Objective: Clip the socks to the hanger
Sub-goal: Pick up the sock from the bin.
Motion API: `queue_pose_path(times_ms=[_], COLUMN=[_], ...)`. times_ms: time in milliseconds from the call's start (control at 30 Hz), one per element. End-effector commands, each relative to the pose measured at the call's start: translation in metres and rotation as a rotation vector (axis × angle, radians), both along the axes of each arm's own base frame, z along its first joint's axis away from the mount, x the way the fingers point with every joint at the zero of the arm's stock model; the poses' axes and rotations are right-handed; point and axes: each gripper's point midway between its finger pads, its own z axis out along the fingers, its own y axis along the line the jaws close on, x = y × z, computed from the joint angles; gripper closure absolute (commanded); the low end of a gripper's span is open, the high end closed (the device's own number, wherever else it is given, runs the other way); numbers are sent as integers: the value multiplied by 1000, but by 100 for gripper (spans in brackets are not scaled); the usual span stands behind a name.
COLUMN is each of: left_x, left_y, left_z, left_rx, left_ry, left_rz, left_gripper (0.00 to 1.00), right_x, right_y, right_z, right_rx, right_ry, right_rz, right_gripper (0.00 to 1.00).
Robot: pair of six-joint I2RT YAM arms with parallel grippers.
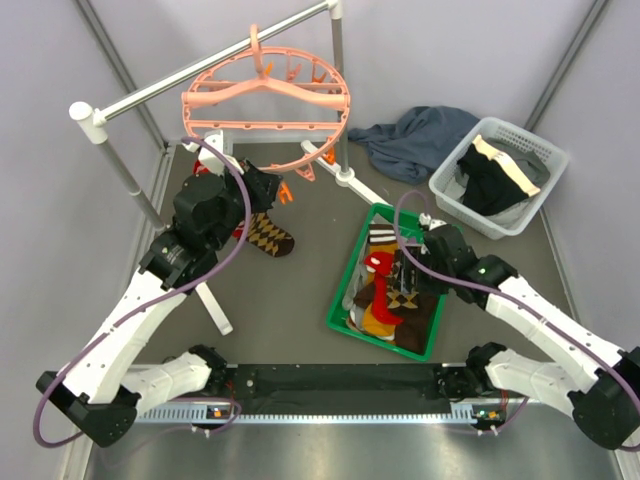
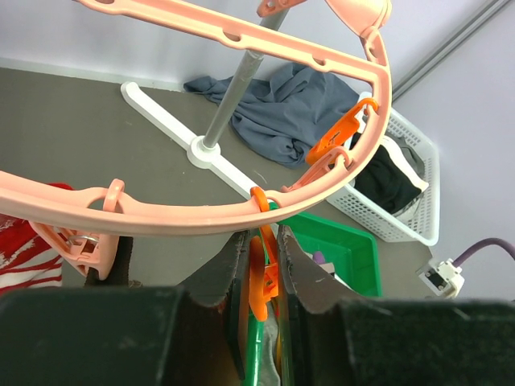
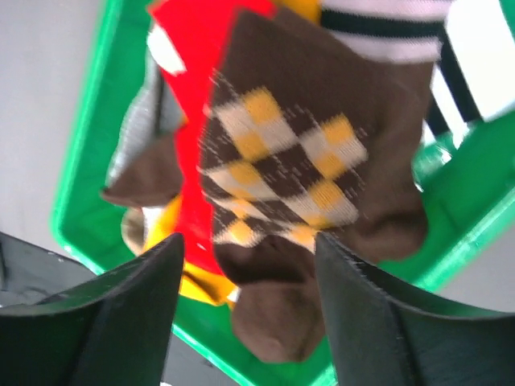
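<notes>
The salmon-pink hanger (image 1: 262, 125) hangs by its hook from the rail. My left gripper (image 1: 272, 188) reaches under its ring (image 2: 201, 215) and is shut on an orange clip (image 2: 264, 273) that hangs from the rim. A red-and-white striped sock (image 2: 24, 253) hangs at a pink clip on the left. A brown argyle sock (image 1: 268, 235) shows below that gripper. More socks (image 1: 385, 295) lie piled in the green tray (image 1: 345, 290). My right gripper (image 1: 408, 268) hovers open just over them, with a brown argyle sock (image 3: 282, 153) and a red sock (image 3: 189, 72) below its fingers (image 3: 145, 297).
The grey rail (image 1: 200, 70) stands on white feet (image 1: 355, 180). A dark blue-grey cloth (image 1: 420, 135) lies at the back. A white basket (image 1: 452, 195) with black and cream garments sits at the right. Grey walls close in the table.
</notes>
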Motion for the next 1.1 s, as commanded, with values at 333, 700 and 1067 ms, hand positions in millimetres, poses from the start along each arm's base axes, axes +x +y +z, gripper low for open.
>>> queue_pose_path(times_ms=[333, 700, 1067], left_x=[-4, -1, 0], left_y=[-3, -4, -8], left_z=[22, 17, 15], left_rx=[-43, -31, -38], left_ry=[-65, -54, -49], left_rz=[-24, -23, -35], left_gripper=[88, 88, 87], right_x=[70, 82, 49], right_y=[-13, 6, 18], right_z=[48, -13, -48], right_rx=[-42, -39, -27], right_ry=[-170, -34, 119], right_rz=[-225, -179, -35], right_gripper=[55, 68, 67])
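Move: The argyle sock's brown cuff end lies about 6 cm ahead of the right hand and 4 cm below. From the hand, the red sock lies some 6 cm left and 2 cm ahead, the white-striped orange sock about 9 cm ahead and 6 cm left, both similarly low. From the left hand, the cuff is roughly 31 cm right, 14 cm back and 30 cm below. Right hand arcs about 6 cm forward, up 4 then down 7, to the argyle cuff, fingers half closing. ##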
